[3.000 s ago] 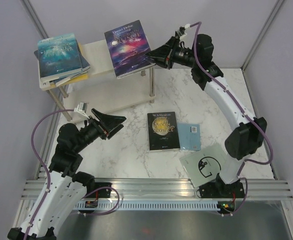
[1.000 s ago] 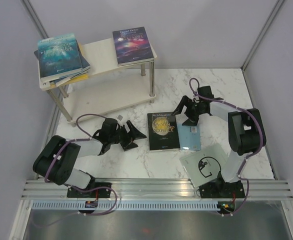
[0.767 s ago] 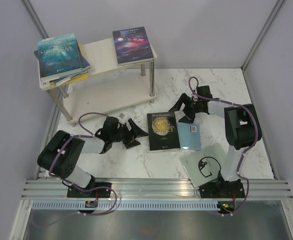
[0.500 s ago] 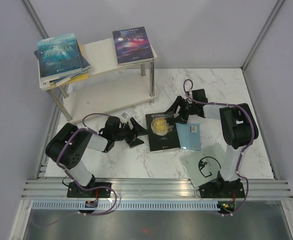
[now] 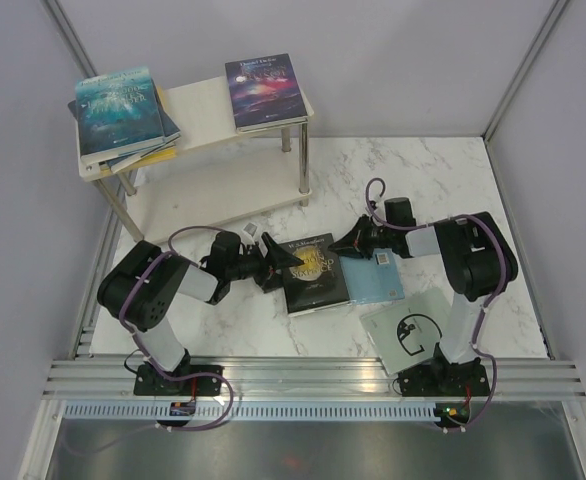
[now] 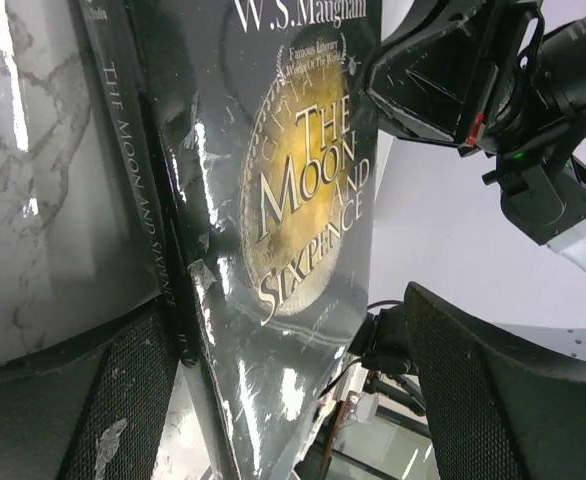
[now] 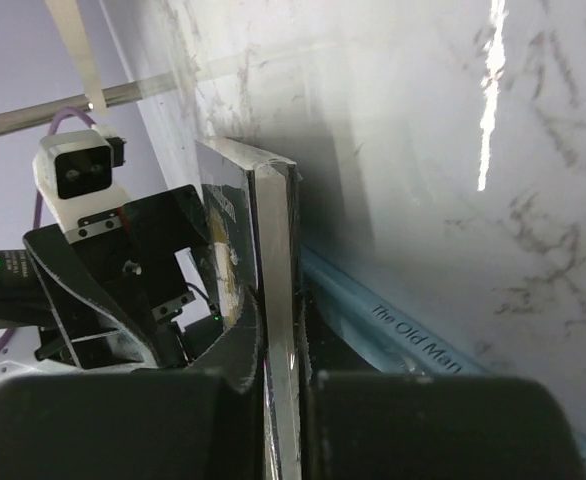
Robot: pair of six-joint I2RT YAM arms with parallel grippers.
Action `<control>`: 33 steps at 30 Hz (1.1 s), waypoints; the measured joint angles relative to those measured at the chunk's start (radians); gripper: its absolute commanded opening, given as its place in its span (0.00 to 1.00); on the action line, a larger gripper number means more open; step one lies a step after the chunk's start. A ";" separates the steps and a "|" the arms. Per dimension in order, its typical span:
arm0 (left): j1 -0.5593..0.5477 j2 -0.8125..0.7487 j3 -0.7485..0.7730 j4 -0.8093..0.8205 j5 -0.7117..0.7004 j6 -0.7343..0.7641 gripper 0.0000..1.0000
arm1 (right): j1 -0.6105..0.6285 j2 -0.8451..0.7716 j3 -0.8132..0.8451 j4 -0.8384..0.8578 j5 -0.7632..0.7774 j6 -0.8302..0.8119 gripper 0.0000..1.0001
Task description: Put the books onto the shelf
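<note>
The black book with the gold disc [image 5: 313, 275] lies askew on the marble, its right edge raised. My right gripper [image 5: 357, 243] is shut on that edge; in the right wrist view the pads [image 7: 235, 345] pinch the book's page block [image 7: 276, 260]. My left gripper [image 5: 279, 262] is open at the spine side, and the cover [image 6: 293, 200] fills the gap between its fingers [image 6: 493, 400]. A pale blue book [image 5: 381, 276] and a pale grey book with a black "G" [image 5: 411, 330] lie flat to the right. On the shelf [image 5: 201, 110] rest the purple galaxy book [image 5: 265, 90] and a stack topped by the teal ocean book [image 5: 121, 108].
The shelf's lower board [image 5: 213, 195] is bare. Grey walls close in the table on the left, back and right. The metal rail [image 5: 303, 378] holding both arm bases runs along the near edge. The two grippers face each other across the black book, close together.
My right gripper has closed on the black book's right edge. The book has slid left and turned. My left gripper has reached right until the spine sits between its open fingers.
</note>
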 measured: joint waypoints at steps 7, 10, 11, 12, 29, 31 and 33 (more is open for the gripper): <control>0.000 -0.032 -0.023 -0.018 -0.002 -0.005 0.82 | 0.030 -0.127 -0.089 0.081 0.012 0.109 0.00; 0.000 -0.091 -0.042 -0.030 -0.003 -0.013 0.63 | 0.044 -0.195 -0.129 0.107 0.016 0.152 0.00; 0.000 -0.115 -0.047 -0.040 -0.005 -0.016 0.58 | 0.048 -0.220 -0.140 0.114 0.019 0.167 0.00; 0.002 -0.140 -0.053 -0.043 -0.008 -0.024 0.53 | 0.050 -0.243 -0.148 0.124 0.017 0.187 0.00; -0.001 -0.575 -0.115 -0.002 -0.087 -0.233 0.02 | 0.151 -0.447 -0.156 0.280 0.016 0.430 0.92; -0.006 -0.678 -0.112 -0.069 -0.121 -0.233 0.02 | 0.172 -0.485 -0.156 0.270 0.002 0.440 0.98; -0.006 -0.786 -0.102 -0.150 -0.167 -0.230 0.02 | 0.183 -0.527 -0.154 0.250 -0.006 0.439 0.98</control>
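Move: The black Moon and Sixpence book has its middle about 6 cm to the right of the left hand and 1 cm back, its spine edge between the open left fingers. From the right hand, already shut on the book's opposite edge, that middle is some 6 cm left and 7 cm back. The blue book lies under its right side, about 5 cm right of the right hand, 8 cm back and 3 cm below. The shelf's top board is some 24 cm ahead, 17 cm left and 20 cm above the left hand. Close the left gripper on the black book's spine edge, and lift with both arms together, about 19 cm up, easing slightly back and left while both hands' fingertips level out some 20 degrees. Keep the right pinch on the opposite edge for most of the rise, then open the right fingers wide near the top, drawing that hand back and leftward, so the left grip alone carries the book. ##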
